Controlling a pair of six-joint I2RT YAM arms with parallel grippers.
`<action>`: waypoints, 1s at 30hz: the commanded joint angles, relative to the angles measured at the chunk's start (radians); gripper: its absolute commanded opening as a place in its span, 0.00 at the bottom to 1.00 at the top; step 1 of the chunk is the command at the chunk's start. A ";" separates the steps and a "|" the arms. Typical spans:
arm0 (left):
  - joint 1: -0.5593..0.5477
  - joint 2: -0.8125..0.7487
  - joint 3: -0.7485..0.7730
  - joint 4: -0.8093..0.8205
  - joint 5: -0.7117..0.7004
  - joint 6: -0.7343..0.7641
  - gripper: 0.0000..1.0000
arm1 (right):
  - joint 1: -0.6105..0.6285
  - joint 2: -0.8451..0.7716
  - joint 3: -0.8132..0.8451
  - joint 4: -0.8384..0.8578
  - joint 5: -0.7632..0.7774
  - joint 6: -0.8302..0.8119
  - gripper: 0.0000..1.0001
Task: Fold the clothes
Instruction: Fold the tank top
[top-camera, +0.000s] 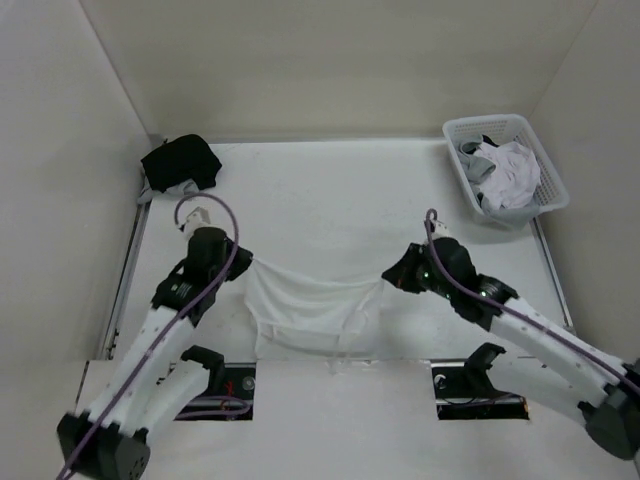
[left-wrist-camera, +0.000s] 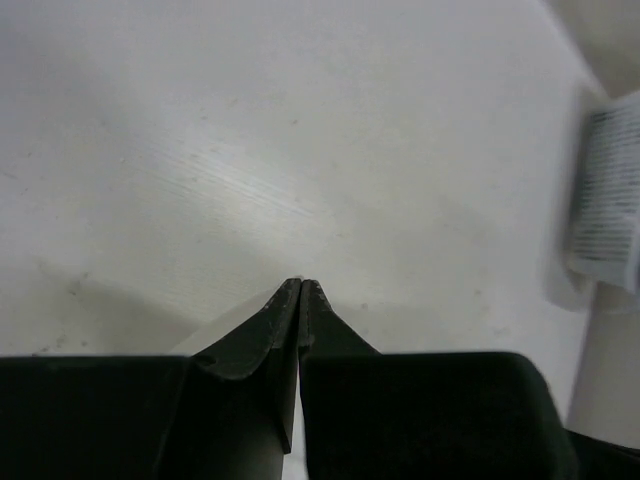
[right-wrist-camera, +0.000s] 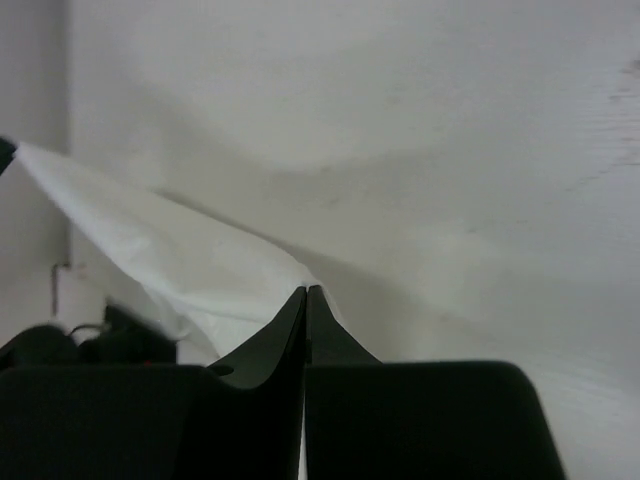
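A thin white garment (top-camera: 310, 305) of the clothes hangs stretched between both grippers over the table's near edge, its lower part sagging toward the arm bases. My left gripper (top-camera: 240, 262) is shut on its upper left corner. In the left wrist view the jaws (left-wrist-camera: 301, 283) are pressed together and the cloth hardly shows. My right gripper (top-camera: 388, 281) is shut on the upper right corner. The right wrist view shows white fabric (right-wrist-camera: 170, 255) running left from the closed fingertips (right-wrist-camera: 306, 290).
A black garment (top-camera: 180, 160) lies bunched at the table's back left corner. A white lattice basket (top-camera: 455, 130) at the back right holds white and grey clothes (top-camera: 510, 172); its wall (left-wrist-camera: 605, 200) shows blurred in the left wrist view. Walls enclose the table on three sides.
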 joint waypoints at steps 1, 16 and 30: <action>0.063 0.206 -0.066 0.268 0.054 0.005 0.00 | -0.211 0.193 -0.061 0.264 -0.259 -0.054 0.01; 0.114 0.859 0.193 0.672 0.145 -0.064 0.00 | -0.414 0.811 0.271 0.460 -0.280 -0.112 0.00; 0.151 0.570 -0.070 0.652 0.128 -0.058 0.00 | -0.388 0.549 0.024 0.463 -0.214 -0.100 0.02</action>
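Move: Shut fingers still hold two corners of the tank top. Its middle hangs about 8 cm back, 14 right and 10 below my left hand, and 3 back, 15 left and 9 below my right. The bare table it goes to is some 15 cm ahead, 3 right and 18 below my left hand; 16 ahead, 2 right and 17 below my right. The black clothes sit 27 cm ahead and 15 left of my left hand; the basket is 31 ahead and 28 right of my right. Keeping both corners pinched, I swing my two hands forward together and steeply down, about 16 cm out and 12 to 15 cm lower, fingertips tipping down nearly 20 degrees to sweep the tank top out over the bare table. Then both hands rise several centimetres, level their wrists mostly back and draw back 3 or 4 cm towards me, my right also turned slightly clockwise. ##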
